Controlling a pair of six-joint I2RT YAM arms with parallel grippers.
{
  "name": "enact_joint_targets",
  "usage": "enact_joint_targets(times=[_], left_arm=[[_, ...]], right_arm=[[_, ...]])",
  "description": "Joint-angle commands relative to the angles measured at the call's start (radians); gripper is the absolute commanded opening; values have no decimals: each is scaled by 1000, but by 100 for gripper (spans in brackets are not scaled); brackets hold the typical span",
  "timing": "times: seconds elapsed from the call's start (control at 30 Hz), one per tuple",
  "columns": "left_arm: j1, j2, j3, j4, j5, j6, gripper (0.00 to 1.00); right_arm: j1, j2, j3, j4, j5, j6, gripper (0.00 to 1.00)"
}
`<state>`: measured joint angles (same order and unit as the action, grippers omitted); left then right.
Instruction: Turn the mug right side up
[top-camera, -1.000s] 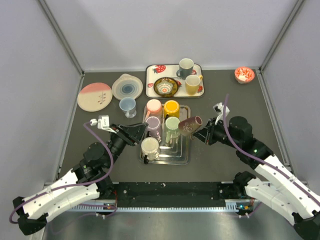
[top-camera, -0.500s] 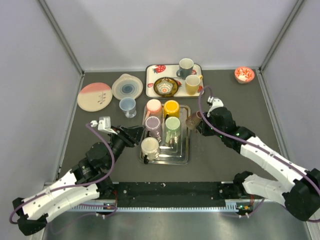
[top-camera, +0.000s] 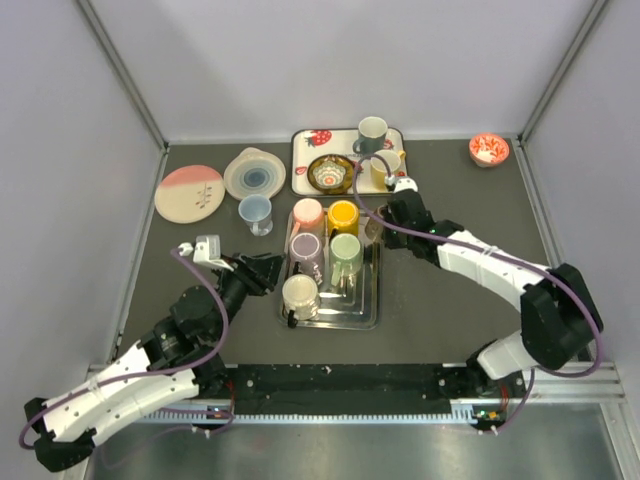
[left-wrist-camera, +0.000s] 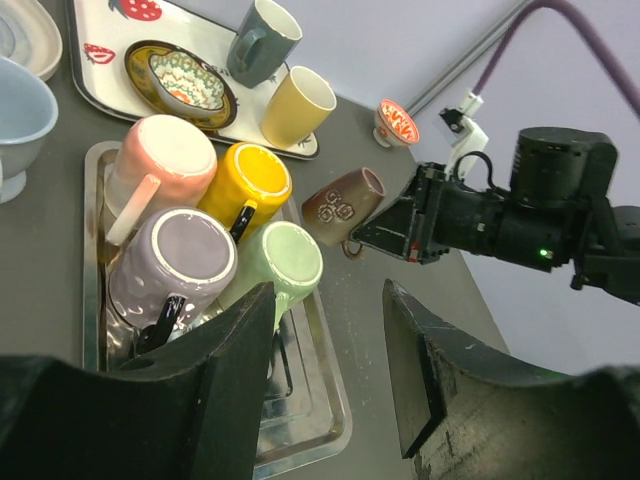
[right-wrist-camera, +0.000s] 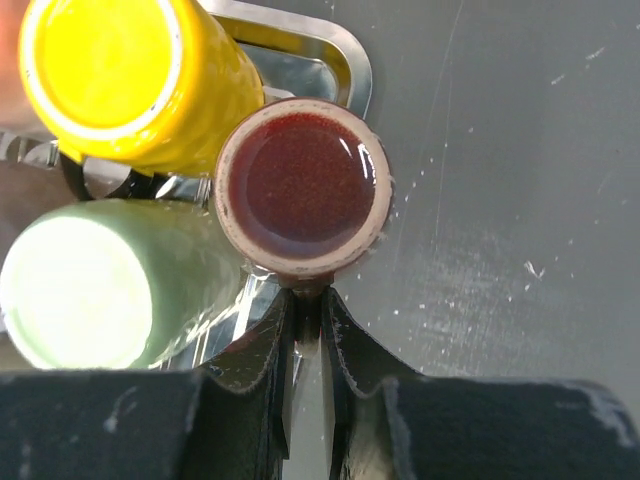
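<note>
My right gripper (right-wrist-camera: 307, 300) is shut on the handle of a brown patterned mug (right-wrist-camera: 303, 185), whose dark red inside faces the wrist camera. The left wrist view shows that brown mug (left-wrist-camera: 342, 205) tilted, mouth up and to the right, held just off the right edge of the metal tray (left-wrist-camera: 335, 420). From above, the brown mug (top-camera: 373, 232) is mostly hidden under the right gripper (top-camera: 385, 222), beside the yellow mug (top-camera: 343, 215). My left gripper (left-wrist-camera: 330, 310) is open and empty beside the tray's near left part, close to the purple mug.
Pink (top-camera: 307, 212), purple (top-camera: 306, 246) and cream (top-camera: 300, 293) mugs stand upside down in the metal tray (top-camera: 368, 300). Behind it, a strawberry tray (top-camera: 300, 185) holds a grey mug (top-camera: 371, 131), a yellow cup (top-camera: 384, 168) and a bowl (top-camera: 331, 173). Plates (top-camera: 189, 192) and a blue cup (top-camera: 255, 212) sit left.
The right arm has carried the brown mug away from the middle of the tray's right edge toward its far right corner and turned it. The left gripper has barely moved.
</note>
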<state>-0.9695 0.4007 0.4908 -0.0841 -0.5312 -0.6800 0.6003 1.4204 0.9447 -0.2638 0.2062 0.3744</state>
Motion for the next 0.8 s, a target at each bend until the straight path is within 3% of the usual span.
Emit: enact_joint_targets(times=[0.0,0.27,0.77], left_arm=[[3,-31,22,6,-27,16,52],[3,-42,15,-6,-24,17,52],[3,-30,-11,12,-13,-4,52]], right_arm=[[4,78,115,86,45,-42,0],[4,212,174,101,38,-60,0],[18,262,163,144,-59,-66,0]])
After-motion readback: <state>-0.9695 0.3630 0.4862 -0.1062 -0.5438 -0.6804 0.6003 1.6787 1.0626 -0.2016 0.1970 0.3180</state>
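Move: The right hand holds the brown mug bottom-up by its handle; the free spot in the baking tray's back right corner lies about 8 cm ahead, 3 cm left and 9 cm below. The yellow mug stands some 7 cm ahead and 10 cm left, the green mug level with the hand and 9 cm left, both roughly 5 cm lower. From the left hand that spot is about 17 cm ahead, 19 cm right and 22 cm down. Keeping its pinch on the handle and its wrist almost unturned, the right hand lowers the upside-down brown mug about 4.5 cm while easing it some 3.5 cm forward and 2 cm left, towards the tray's back right corner beside the yellow and green mugs. The forward reach comes mostly in the first half, then the hand sinks almost straight down and slows nearly to a stop, with a last slight drift left. ##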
